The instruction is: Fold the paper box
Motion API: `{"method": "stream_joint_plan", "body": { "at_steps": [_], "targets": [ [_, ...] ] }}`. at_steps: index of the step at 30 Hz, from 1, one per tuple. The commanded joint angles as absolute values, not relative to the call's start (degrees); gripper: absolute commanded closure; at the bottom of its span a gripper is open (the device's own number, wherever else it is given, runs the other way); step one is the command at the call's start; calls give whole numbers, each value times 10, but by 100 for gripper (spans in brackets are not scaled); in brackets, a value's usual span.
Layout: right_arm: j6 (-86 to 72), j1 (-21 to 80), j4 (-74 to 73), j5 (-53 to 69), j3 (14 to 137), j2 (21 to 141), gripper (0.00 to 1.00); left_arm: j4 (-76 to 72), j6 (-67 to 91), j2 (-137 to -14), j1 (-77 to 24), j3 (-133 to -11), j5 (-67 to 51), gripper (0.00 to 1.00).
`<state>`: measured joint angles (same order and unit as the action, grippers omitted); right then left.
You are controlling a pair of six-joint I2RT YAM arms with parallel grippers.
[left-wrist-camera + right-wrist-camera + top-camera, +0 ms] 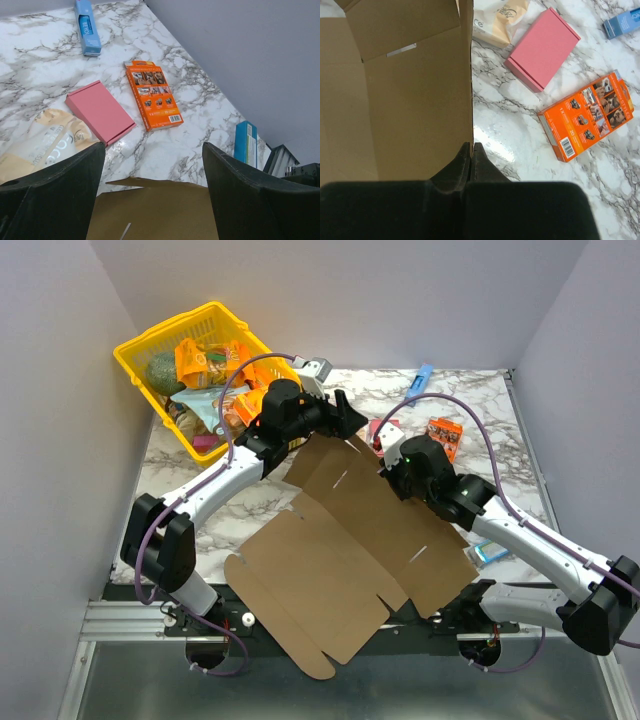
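Observation:
The paper box (345,550) is a big brown cardboard sheet with flaps and slits, unfolded across the table's near half and overhanging the front edge. My right gripper (394,468) is shut on the sheet's far right edge; in the right wrist view its fingertips (465,156) pinch the edge of the panel (415,100), one on each side. My left gripper (352,423) hovers open over the sheet's far corner. In the left wrist view, that far flap (155,210) lies low between the wide-apart fingers (55,190), touching neither.
A yellow basket (140,345) full of packets stands at the back left. Beyond the sheet lie a pink box (100,111), an orange printed box (153,93), a beige pouch (47,140), a slim blue box (87,27) and a blue carton (246,142).

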<state>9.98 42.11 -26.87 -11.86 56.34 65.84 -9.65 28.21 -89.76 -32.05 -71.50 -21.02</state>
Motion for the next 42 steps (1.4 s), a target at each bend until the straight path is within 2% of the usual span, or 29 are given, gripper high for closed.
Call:
{"method": "stream_joint_plan", "body": {
  "at_steps": [1,12,21,29,42],
  "targets": [
    [86,428,-253,-169,558,653,99,-98,289,-911,-336,-725,-223,16],
    [79,428,-250,-248,570,677,99,-71,316,-883,-357,-690,-241,39],
    [59,428,-250,-296,582,705,99,-117,355,-852,-372,-633,-242,41],
    [45,428,-241,-322,578,707,99,-131,380,-874,-374,-650,-266,46],
    [23,428,-241,-350,576,708,99,-151,396,-902,-380,-669,-291,47]
  ]
}}
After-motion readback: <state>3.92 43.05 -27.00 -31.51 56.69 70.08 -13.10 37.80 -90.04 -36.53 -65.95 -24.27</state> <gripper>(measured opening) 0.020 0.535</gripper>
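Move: The open left hand hovers just over the left end of the paper box's narrow top flap, which lies about 4 cm back from it and 5 cm below. The right hand, already pinching the raised panel's edge, has that same flap end roughly 7 cm ahead, 7 cm to its left and 4 cm higher. From the left hand, the pink box is on the table some 6 cm ahead, 8 cm right and 24 cm down, with the orange box about 7 cm ahead and 23 cm right at table height. The left hand draws back about 5 cm and sinks some 3 cm onto the flap end, edging right towards the right gripper late on, while its fingers narrow from nearly wide to about half open around the flap's corner without shutting, one finger seeming to bear on the cardboard. Meanwhile the right hand keeps its pinch on the panel edge and carries it about 4 cm to the right and slightly forward, turning nearly 20 degrees clockwise. ##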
